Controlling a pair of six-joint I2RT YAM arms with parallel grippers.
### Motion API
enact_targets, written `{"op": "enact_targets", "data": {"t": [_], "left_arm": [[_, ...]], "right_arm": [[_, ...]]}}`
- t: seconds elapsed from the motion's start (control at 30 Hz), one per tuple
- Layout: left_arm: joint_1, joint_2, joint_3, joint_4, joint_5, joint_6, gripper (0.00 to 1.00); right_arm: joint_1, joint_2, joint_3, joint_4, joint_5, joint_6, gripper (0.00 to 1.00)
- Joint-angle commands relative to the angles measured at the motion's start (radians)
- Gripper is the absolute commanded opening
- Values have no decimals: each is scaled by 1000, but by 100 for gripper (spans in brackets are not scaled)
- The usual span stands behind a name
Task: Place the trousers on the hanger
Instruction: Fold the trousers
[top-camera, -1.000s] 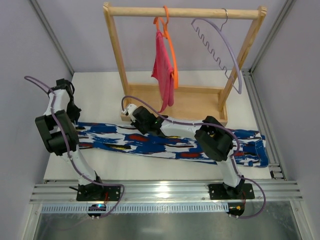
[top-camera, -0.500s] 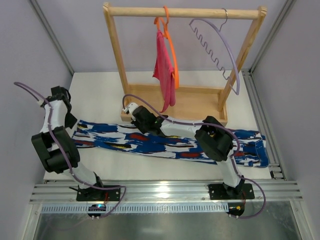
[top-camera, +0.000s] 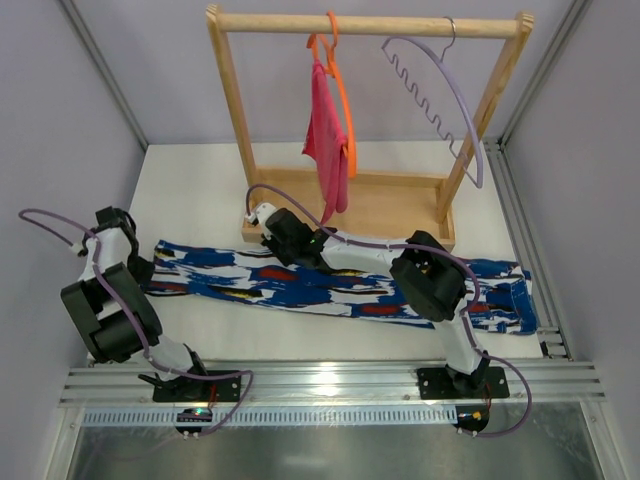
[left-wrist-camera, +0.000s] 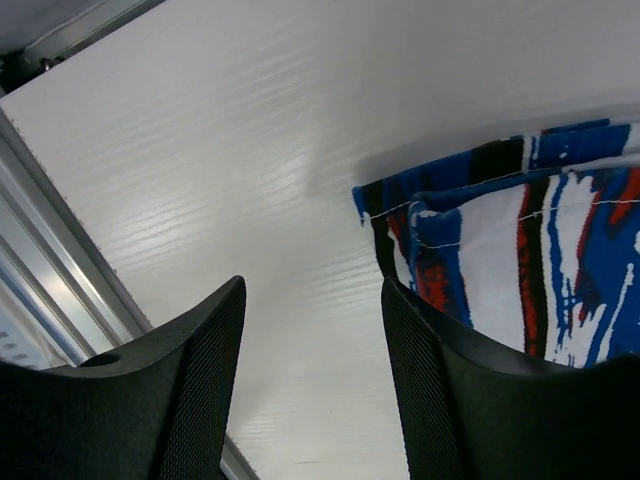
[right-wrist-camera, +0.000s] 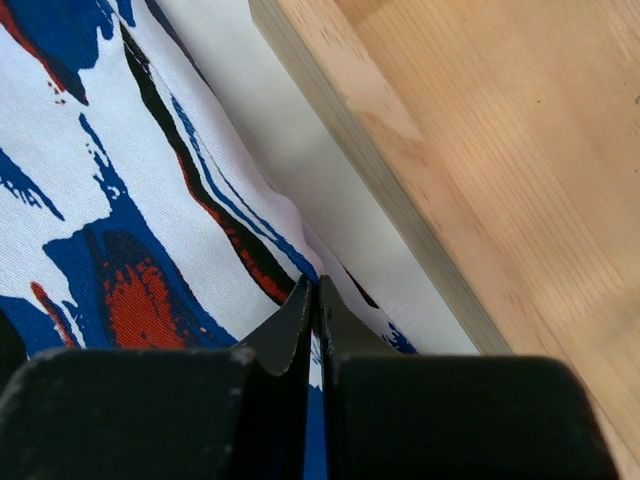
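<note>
The trousers (top-camera: 330, 285), printed in blue, white, red and black, lie stretched flat across the table from left to right. Their left end (left-wrist-camera: 500, 270) rests on the table just right of my left gripper (left-wrist-camera: 313, 300), which is open with only bare table between its fingers. That gripper (top-camera: 138, 268) sits at the cloth's left tip. My right gripper (right-wrist-camera: 316, 290) is shut on a pinched fold of the trousers' (right-wrist-camera: 120, 200) far edge, beside the rack base (right-wrist-camera: 480, 150); from above it (top-camera: 272, 245) is at the rack's left foot. The lilac hanger (top-camera: 440, 95) hangs at the rail's right end.
A wooden rack (top-camera: 370, 22) stands at the back, with an orange hanger (top-camera: 343, 95) carrying pink cloth (top-camera: 327, 140) near its middle. An aluminium rail (left-wrist-camera: 40, 260) borders the table on the left. The table's near edge (top-camera: 320, 365) lies in front of the arm bases.
My left gripper has opened and let go of the trousers' left end, then drawn back to the left and nearer. The cloth end now lies flat. The right arm has held still.
</note>
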Motion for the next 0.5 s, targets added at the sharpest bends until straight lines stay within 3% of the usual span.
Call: {"op": "enact_targets", "data": {"t": [0.0,0.1,0.23,0.47], "left_arm": [[37,-77,-43,68,12,-59,56],[55,-88,-67,86,32,-66,45],[69,-54,-76,111,75,-73,36],[69,-2,-95,163,118,-89,39]], "right_arm": [[0,1,38,36,-16,10,4],[0,-1,38,36,-10,6,4],[0,-4,34,31,-12,7,4],[0,7,34,30,-12,1,4]]}}
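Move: The trousers' left end lies close by the left hand's open fingers: its middle is about 4 cm ahead, 3 cm to the right and 2 cm below, and its far corner some 8 cm ahead and 3 cm right. The rack's near left corner is roughly 11 cm ahead and 24 cm right. From the right hand, pinching the trousers' far edge, that end is about 27 cm left and 4 cm back; the rack corner is 6 cm left and 3 cm ahead. Beside the trousers' left end, the left hand eases back about 1 cm, then comes forward again by nearly as much or slightly more while sinking some 1.5 cm towards the cloth. Its fingers narrow from well open to under half open without shutting, the tips swinging forward by 5–10 degrees with a slight counter-clockwise turn. The right hand stays put, keeping its pinch on the far edge beside the rack. ##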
